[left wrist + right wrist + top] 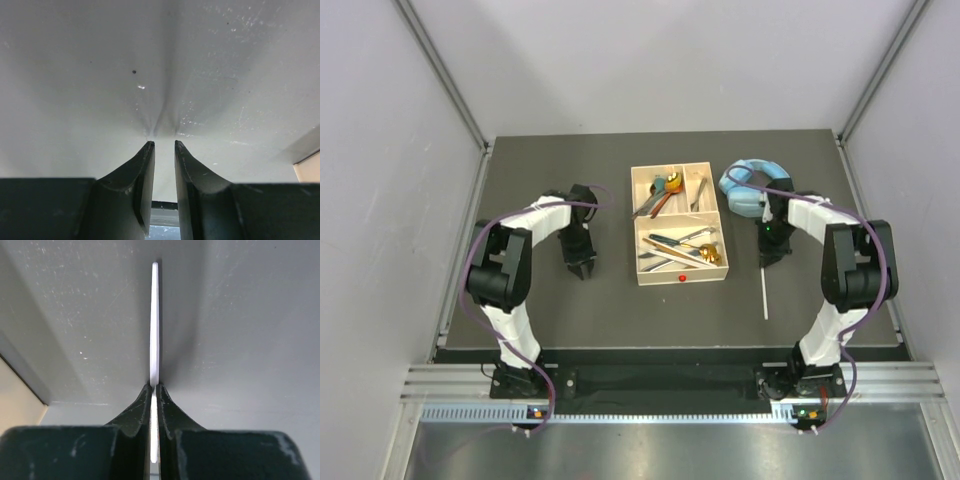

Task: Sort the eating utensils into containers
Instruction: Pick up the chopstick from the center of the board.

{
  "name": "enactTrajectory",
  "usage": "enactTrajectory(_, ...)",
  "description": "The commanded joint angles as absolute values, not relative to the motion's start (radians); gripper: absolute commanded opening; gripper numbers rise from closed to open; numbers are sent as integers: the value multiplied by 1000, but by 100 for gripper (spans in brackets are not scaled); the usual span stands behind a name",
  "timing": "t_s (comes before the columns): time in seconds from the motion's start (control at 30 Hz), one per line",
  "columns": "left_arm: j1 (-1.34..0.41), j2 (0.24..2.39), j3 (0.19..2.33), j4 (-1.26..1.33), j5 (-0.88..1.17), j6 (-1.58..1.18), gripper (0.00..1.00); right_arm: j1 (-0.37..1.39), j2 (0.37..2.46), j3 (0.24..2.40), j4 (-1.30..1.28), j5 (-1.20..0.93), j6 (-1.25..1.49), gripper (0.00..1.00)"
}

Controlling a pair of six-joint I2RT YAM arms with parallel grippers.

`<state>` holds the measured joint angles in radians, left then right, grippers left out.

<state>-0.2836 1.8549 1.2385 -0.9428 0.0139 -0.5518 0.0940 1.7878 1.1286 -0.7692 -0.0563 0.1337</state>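
A pale thin chopstick lies on the dark table right of the cream tray. My right gripper is shut on it near its middle. In the right wrist view the chopstick runs straight out from between the closed fingertips of the right gripper. The tray's compartments hold several utensils: gold and coloured spoons, knives and forks. My left gripper points down at the bare table left of the tray. It is open by a narrow gap with nothing between its fingers.
Light-blue headphones lie just behind the right gripper, beside the tray's far right corner. A red dot marks the tray's near rim. The tray's edge shows in the left wrist view and in the right wrist view.
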Motion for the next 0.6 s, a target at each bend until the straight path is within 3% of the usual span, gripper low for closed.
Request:
enactTrajectory(0.0, -281, 1862, 1270, -937, 8, -563, 28, 94, 1776, 1124, -745, -100, 143, 0)
enactTrajectory(0.33, -281, 1885, 1301, -937, 15, -561, 28, 141, 1666, 1448, -897, -119, 62, 0)
enactTrajectory(0.43, -281, 1890, 1305, -939, 18, -561, 28, 189, 1663, 1571, -905, -257, -38, 0)
enactTrajectory(0.57, -279, 1894, 1310, -942, 14, -560, 28, 329, 1673, 1704, -850, -238, -89, 0)
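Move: The right gripper, down at board height, already has the chopstick pinched near its middle. The tray's front compartment, where other chopsticks lie, is about 22 cm to this gripper's left and some 2 cm ahead. The narrow rear compartment is roughly 18 cm ahead and 17 cm left, and the blue headphones are about 19 cm ahead and 3 cm left. From the left gripper, the front compartment is some 26 cm to the right and 5 cm farther out. Lift the right gripper off the board, slowly at first and then fast, about 15 cm up. Carry it some 9 cm forward as it climbs and then swing it left, alongside the tray. Keep the chopstick pinched, tip the fingers roughly 25 degrees to point more forward, and turn the wrist slightly counter-clockwise. ##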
